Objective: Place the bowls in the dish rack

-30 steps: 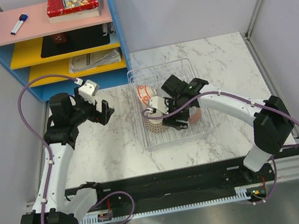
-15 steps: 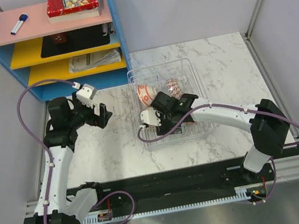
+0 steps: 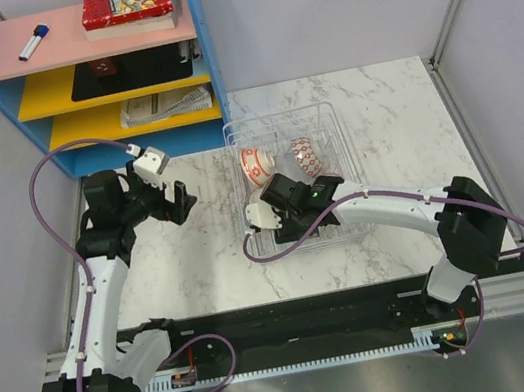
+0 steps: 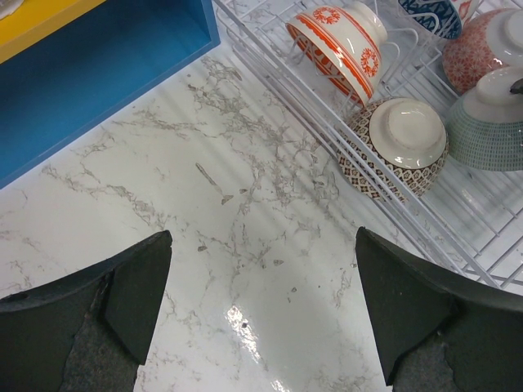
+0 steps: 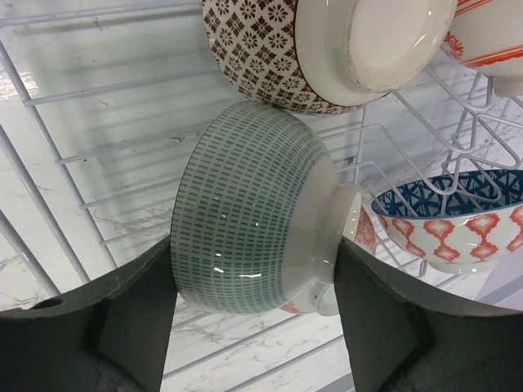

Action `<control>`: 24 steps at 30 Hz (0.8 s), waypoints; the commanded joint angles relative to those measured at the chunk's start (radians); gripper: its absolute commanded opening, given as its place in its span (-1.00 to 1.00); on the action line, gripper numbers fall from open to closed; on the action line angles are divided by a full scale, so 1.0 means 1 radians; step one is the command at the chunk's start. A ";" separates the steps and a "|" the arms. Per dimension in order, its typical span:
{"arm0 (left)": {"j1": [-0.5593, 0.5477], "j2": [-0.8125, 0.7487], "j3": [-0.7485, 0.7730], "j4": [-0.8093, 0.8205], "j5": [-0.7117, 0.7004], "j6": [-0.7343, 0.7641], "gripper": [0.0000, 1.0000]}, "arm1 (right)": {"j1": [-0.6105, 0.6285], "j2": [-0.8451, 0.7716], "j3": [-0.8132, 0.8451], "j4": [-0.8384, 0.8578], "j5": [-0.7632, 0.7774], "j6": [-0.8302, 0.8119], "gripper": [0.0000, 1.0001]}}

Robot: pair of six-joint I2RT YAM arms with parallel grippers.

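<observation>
The dish rack (image 3: 328,109) is a wire-ribbed tray at the table's middle. An orange-red floral bowl (image 3: 255,164) and a blue and red patterned bowl (image 3: 305,156) stand on edge in its far half. My right gripper (image 3: 282,215) is low over the rack's near left part, shut on the pale green bowl (image 5: 253,208), one finger at its rim and one at its foot. The brown lattice bowl (image 5: 327,49) lies just left of it, bottom up. In the left wrist view, a reddish speckled bowl (image 4: 478,49) sits behind the green bowl (image 4: 490,122). My left gripper (image 3: 181,198) hangs open over bare marble left of the rack.
A blue shelf unit (image 3: 120,79) stands at the back left, holding a newspaper, a marker and a red box. Its blue base (image 4: 106,73) is close to my left gripper. Grey walls enclose the table on both sides.
My right gripper has moved only slightly over the rack's near left part, carrying the green bowl a little lower. The left arm pulled back slightly at first, then held still.
</observation>
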 commanded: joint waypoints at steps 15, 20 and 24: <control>0.007 -0.034 0.008 0.004 0.022 -0.004 0.99 | -0.006 0.031 -0.019 -0.042 -0.218 0.047 0.96; 0.009 -0.037 0.011 0.001 0.024 0.000 0.99 | -0.006 0.040 -0.008 -0.070 -0.244 0.053 0.96; 0.009 -0.040 0.013 -0.005 0.022 0.003 0.99 | -0.006 0.051 0.003 -0.083 -0.238 0.070 0.96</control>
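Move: The right hand already holds the green bowl in the rack, its middle about 3 cm below the hand point and 1 cm left. The brown patterned bowl lies some 10 cm left and 3 cm ahead, the red floral bowl about 6 cm ahead and 5 cm right, the blue bowl roughly 16 cm ahead and 1 cm right. From the left hand, the green bowl is about 25 cm right, 11 cm back and 16 cm below. Right fingers open wide, releasing the green bowl, as the hand eases about 1 cm left, down and back. ##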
